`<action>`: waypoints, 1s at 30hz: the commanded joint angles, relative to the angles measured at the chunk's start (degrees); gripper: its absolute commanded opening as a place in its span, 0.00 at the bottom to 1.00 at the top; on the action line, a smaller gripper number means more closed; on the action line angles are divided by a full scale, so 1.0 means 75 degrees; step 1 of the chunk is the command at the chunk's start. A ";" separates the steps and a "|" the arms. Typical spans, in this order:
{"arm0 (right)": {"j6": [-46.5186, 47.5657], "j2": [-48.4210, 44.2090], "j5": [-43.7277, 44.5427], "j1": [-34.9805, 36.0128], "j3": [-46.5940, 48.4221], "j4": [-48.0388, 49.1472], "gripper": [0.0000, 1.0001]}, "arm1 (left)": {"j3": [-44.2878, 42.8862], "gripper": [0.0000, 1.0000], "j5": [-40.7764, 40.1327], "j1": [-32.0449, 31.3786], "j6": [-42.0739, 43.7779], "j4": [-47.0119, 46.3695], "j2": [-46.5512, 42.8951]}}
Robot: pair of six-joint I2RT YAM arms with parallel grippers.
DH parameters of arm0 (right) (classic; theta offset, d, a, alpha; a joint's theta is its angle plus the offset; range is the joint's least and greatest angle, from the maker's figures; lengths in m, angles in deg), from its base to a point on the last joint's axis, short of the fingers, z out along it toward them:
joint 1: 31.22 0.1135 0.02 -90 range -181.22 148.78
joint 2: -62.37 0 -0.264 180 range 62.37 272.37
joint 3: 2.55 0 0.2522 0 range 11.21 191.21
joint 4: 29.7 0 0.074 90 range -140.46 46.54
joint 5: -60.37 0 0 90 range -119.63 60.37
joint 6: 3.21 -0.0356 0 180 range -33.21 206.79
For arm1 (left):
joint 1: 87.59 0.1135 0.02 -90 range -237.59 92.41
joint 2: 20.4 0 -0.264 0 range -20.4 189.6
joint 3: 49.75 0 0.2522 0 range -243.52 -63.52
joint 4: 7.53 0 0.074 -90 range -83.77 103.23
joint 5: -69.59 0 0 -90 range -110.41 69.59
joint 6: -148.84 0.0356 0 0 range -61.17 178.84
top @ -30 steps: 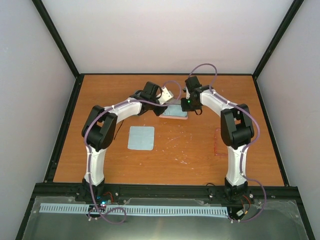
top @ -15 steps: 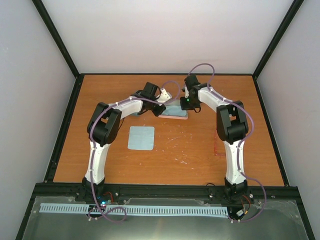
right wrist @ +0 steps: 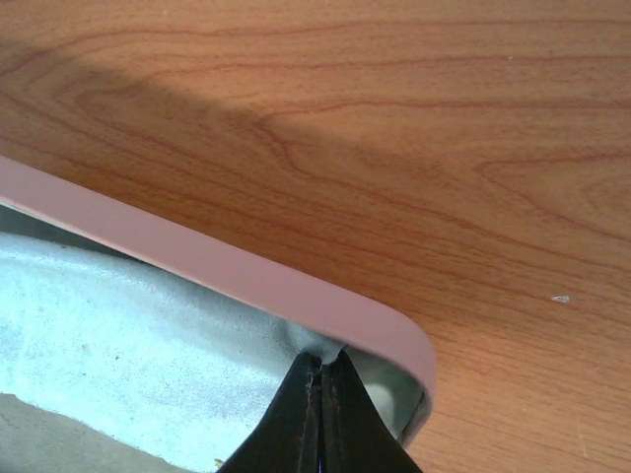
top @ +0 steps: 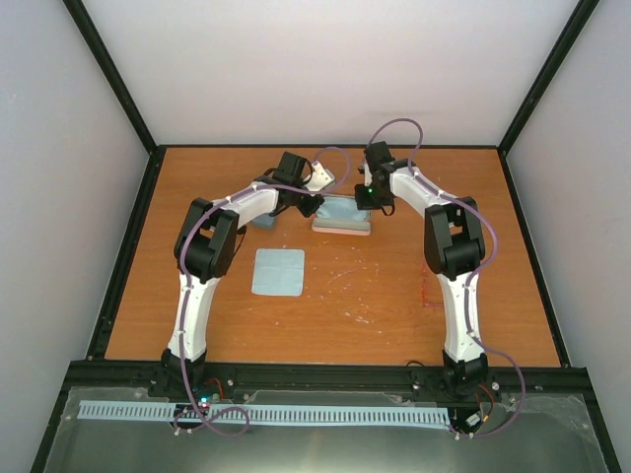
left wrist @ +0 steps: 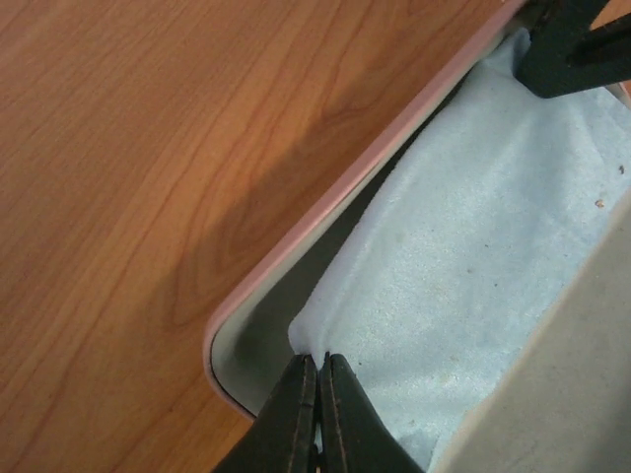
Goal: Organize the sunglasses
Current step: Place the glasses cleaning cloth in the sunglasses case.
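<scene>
An open pink case (top: 342,225) lies at the back middle of the table, with a light-blue cloth (left wrist: 473,246) spread inside it. My left gripper (left wrist: 320,357) is shut on the cloth's back-left corner, just inside the case's rounded rim (left wrist: 325,197). My right gripper (right wrist: 323,357) is shut on another cloth corner (right wrist: 325,340), tucked under the pink rim (right wrist: 246,271). From above, the left gripper (top: 314,207) and the right gripper (top: 365,201) stand at opposite ends of the case. A thin red outline, seemingly the red sunglasses (top: 430,281), lies on the right.
A second light-blue cloth (top: 278,271) lies flat on the table in front of the left arm. A small blue-grey object (top: 262,223) shows beside the left forearm. The case's pale lid (top: 325,180) lies open in front of the grippers.
Both arms have stretched further toward the back, their elbows straightening. The left forearm shifted and uncovered the blue-grey object. Both grippers stay shut at the case.
</scene>
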 commanded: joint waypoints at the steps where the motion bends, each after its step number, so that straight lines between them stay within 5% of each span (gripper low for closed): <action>1: 0.0124 0.0058 0.0062 -0.0067 0.0198 0.0088 0.03 | -0.0431 0.04 0.0115 0.0075 0.0125 -0.0003 0.0165; 15: 0.0107 0.0109 0.0064 -0.0109 0.0195 0.0261 0.03 | -0.0445 0.14 0.0204 0.0072 0.0003 0.0000 0.0251; 30: 0.0019 -0.0246 0.0300 -0.0108 -0.0019 0.0294 0.28 | -0.0188 0.37 -0.0170 0.0078 -0.0107 -0.0283 -0.0088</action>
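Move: Both hands already pinch the cleaning cloth's far corners inside the open sunglasses case. The middle of the case tray lies about 6 cm to the left hand's right and 2 cm back, some 1 cm lower; the open lid is 7 cm back and 5 cm right. The grey case sits roughly 14 cm to that hand's left and 1 cm back. For the right hand, the tray's middle is about 6 cm left, 2 cm back and 1 cm below. Both hands let go of the cleaning cloth, one at each far corner of the tray: the left fingers part first, to about a third open, and the right pair follows to about a quarter. The left hand otherwise stays in place, while the right eases forward barely 1 cm towards the far rim; neither lifts away. ##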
